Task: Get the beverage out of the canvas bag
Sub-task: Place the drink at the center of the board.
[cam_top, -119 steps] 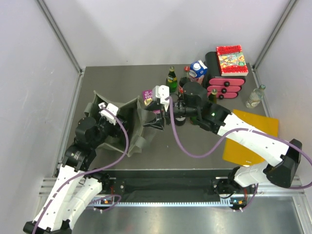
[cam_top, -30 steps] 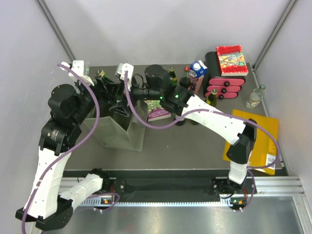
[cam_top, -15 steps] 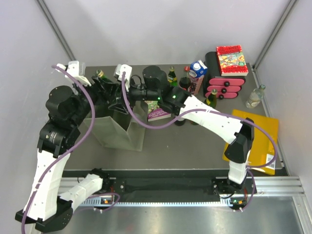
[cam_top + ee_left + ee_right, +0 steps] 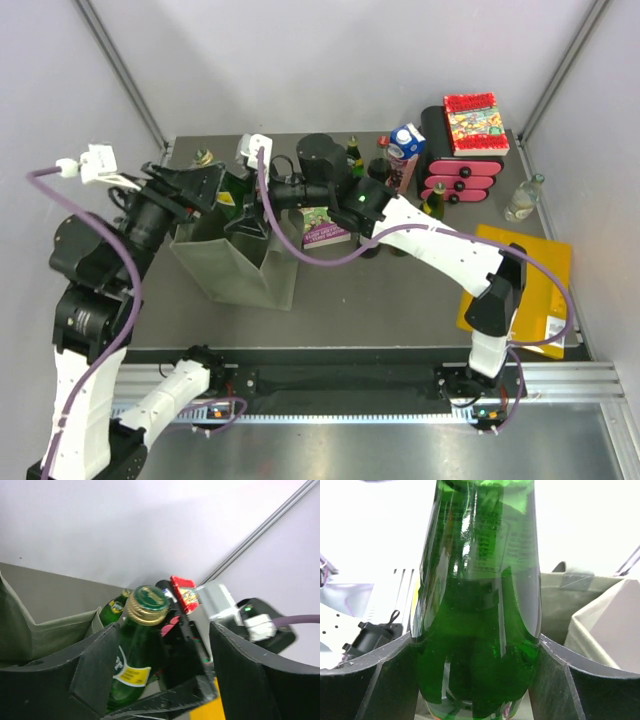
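Note:
The beverage, a green glass bottle (image 4: 230, 188) with a gold cap, is held in the air above the olive canvas bag (image 4: 240, 270). My right gripper (image 4: 243, 215) reaches in from the right and is shut on the bottle's body (image 4: 480, 605), both fingers (image 4: 385, 680) pressed against the glass. My left gripper (image 4: 203, 186) is open above the bag's left rim. In the left wrist view the bottle (image 4: 142, 630) stands between the spread fingers (image 4: 95, 665) of that gripper (image 4: 164, 627), close to the left one and far from the right one. Bag cloth (image 4: 45, 635) (image 4: 590, 610) shows beside the bottle.
A purple-and-green book (image 4: 322, 228) lies right of the bag. Behind stand other green bottles (image 4: 352, 155), a milk carton (image 4: 405, 145) and a pink drawer box (image 4: 465, 172) with a red book (image 4: 475, 122) on top. A clear bottle (image 4: 523, 197) and a yellow pad (image 4: 515, 280) sit at right.
My left gripper has opened, and its arm has risen. My right gripper has moved left and closed on the bottle.

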Robot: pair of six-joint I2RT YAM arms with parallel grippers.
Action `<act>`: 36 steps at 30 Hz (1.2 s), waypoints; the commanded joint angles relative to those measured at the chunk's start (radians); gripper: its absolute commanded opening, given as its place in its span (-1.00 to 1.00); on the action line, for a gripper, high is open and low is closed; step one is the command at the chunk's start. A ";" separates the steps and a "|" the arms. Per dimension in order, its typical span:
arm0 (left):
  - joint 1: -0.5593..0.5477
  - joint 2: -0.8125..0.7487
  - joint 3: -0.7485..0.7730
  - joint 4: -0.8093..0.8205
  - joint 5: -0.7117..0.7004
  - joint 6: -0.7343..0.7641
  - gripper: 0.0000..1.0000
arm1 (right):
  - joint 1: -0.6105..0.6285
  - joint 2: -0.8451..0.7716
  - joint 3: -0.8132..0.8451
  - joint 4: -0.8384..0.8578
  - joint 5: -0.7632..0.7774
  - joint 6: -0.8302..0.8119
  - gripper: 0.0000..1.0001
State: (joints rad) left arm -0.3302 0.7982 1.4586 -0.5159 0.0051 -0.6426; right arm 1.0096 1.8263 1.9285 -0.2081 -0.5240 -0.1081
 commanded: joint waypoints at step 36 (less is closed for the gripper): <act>-0.001 0.151 0.263 0.002 0.245 0.017 0.98 | -0.183 -0.389 -0.258 0.111 -0.159 0.170 -1.00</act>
State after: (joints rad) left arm -0.3302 0.8928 1.6913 -0.5785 0.1627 -0.6529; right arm 0.8646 1.5539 1.6695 -0.2554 -0.6422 0.0395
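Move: Above the near part of the canvas bag, the right hand already holds the green bottle. The board's centre lies about 15 cm ahead of this hand, 20 cm to its right and some 35 cm below. The bag's middle is about 5 cm ahead and 6 cm left; the purple book is some 22 cm ahead and 13 cm right, and the cola bottle 15 cm ahead and 25 cm right. From the left hand, the board's centre is about 15 cm ahead, 20 cm right and 46 cm down. Carrying the green bottle in an unchanged grip, the right hand first dips about 3 cm, then climbs back while travelling some 9 cm to the right, off the bag's opening towards the board's centre, and rolls about 10 degrees so that the bottle's top leans forward. The empty left hand opens wide and backs up and away from the bottle's cap, about 5 cm up and 3 cm back. ##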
